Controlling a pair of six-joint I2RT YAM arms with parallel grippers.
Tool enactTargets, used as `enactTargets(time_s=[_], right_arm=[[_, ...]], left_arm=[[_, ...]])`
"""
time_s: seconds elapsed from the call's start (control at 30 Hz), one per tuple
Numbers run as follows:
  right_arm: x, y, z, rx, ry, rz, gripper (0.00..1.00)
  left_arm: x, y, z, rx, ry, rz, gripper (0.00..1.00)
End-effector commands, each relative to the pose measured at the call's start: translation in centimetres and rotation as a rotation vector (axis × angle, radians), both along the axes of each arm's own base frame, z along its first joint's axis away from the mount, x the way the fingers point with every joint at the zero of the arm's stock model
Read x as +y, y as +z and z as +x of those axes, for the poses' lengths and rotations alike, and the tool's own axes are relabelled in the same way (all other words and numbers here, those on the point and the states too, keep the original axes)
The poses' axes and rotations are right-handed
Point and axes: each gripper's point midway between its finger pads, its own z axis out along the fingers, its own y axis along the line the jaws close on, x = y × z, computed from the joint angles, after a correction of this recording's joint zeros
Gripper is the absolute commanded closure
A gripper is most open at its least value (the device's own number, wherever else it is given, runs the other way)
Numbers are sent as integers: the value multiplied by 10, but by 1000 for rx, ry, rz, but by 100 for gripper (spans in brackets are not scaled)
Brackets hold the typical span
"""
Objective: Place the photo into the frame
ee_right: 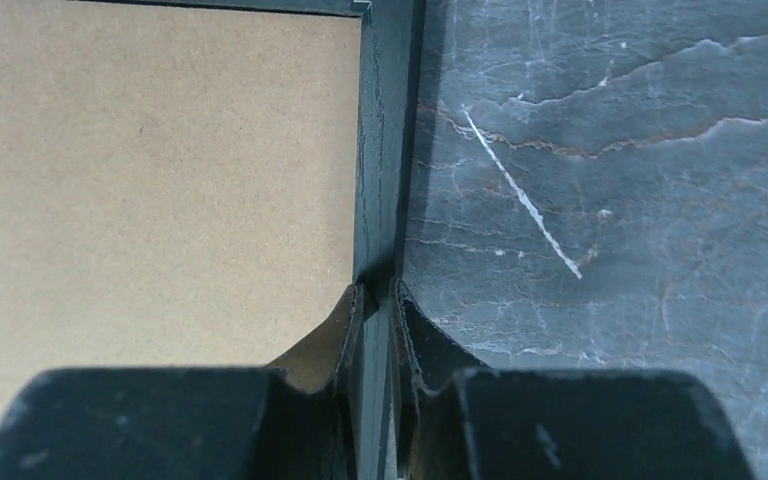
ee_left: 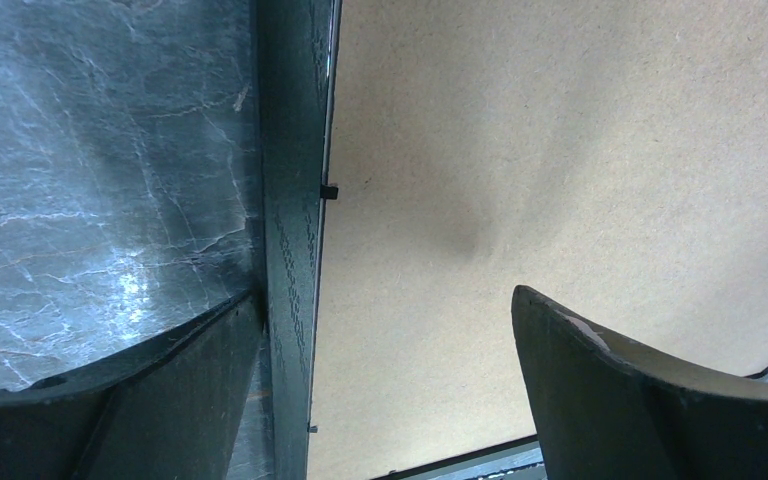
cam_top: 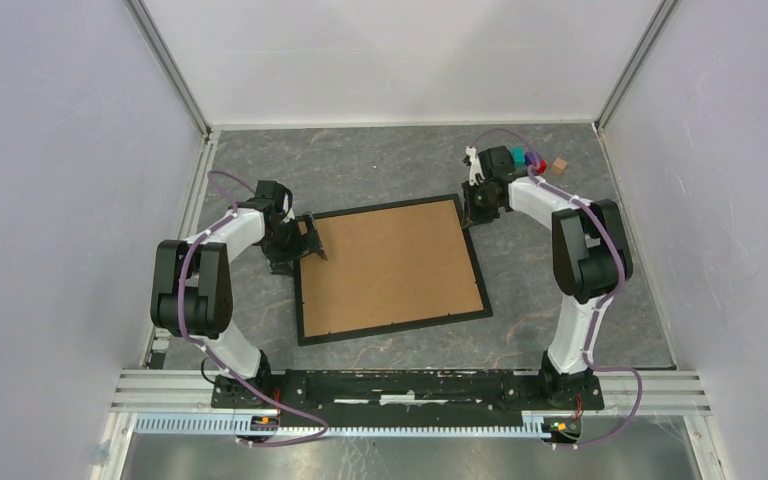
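Note:
The black frame [cam_top: 395, 326] lies flat in the middle of the table, with a plain brown backing board [cam_top: 390, 265] filling it. The photo is hidden. My left gripper [cam_top: 305, 238] stands open at the frame's left side. In the left wrist view its fingers straddle the frame's edge [ee_left: 290, 200], one over the table and one over the board [ee_left: 560, 150]. My right gripper [cam_top: 475, 210] is near the frame's far right corner. In the right wrist view it [ee_right: 378, 290] is shut on the frame's narrow edge [ee_right: 385, 150], one finger on each side.
The grey marbled table [cam_top: 380, 160] is boxed in by white walls at the left, back and right. Small coloured pieces [cam_top: 532, 160] and a little brown square [cam_top: 558, 167] lie at the back right, just behind the right arm.

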Motion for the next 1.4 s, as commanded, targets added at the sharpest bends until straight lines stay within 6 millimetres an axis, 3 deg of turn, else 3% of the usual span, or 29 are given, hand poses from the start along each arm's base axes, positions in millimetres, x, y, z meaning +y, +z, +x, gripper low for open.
enactTargets(time_s=[0.0,0.2,0.47,0.63,0.73,0.8,0.83,0.9,0.97,1.1,1.23,1.37], right_arm=[[-2,-89,-98,276,50,-247,85],[29,-97,-126,295,91,-215,81],[55,-90,-135,301,146,-112,66],[49,-96,-133,298,164,-171,59],[59,-100,-135,312,192,-136,56],[87,-85,-140,311,247,16,51],[100,-68,-135,268,256,102,43],[112,-34,-121,182,242,241,29],[110,-10,-113,131,197,359,26],[101,9,-128,80,195,443,25],[109,27,-154,32,167,607,25],[121,36,-167,-19,100,706,25]], left_arm=[[-9,-5,2,3,-38,-36,0],[-16,-6,0,18,-38,-65,0],[-26,-6,-1,17,-33,-108,0],[-31,-5,1,11,-37,-121,0],[-32,-4,0,10,-41,-121,0],[-32,-1,2,1,-41,-126,0],[-32,0,5,-1,-45,-123,0],[-33,4,12,-2,-49,-125,0],[-40,6,19,2,-49,-156,0],[-50,16,41,-17,-39,-206,0],[-56,22,78,-66,-22,-196,0],[-101,30,125,-114,-34,-336,1]])
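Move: Over the picture frame's right rail stands the right hand, its nearly shut fingers right at that rail, whose top is about 1 cm below. The frame's far right corner is some 6 cm ahead and 2 cm left; the brown backing board's middle is about 10 cm back and 18 cm left. The left hand already straddles the left rail, which lies about 3 cm to its left and level fore-and-aft. Shifting some 4 to 5 cm left while opening its fingers wide, the right hand ends up straddling the right rail, outer finger against its outside edge, and sweeps about 8 cm back, its fingertips swinging left. The left hand, still wide open, keeps a finger on the left rail's outside edge and only near the end goes about 2 cm forward, so the frame is turned between them. ##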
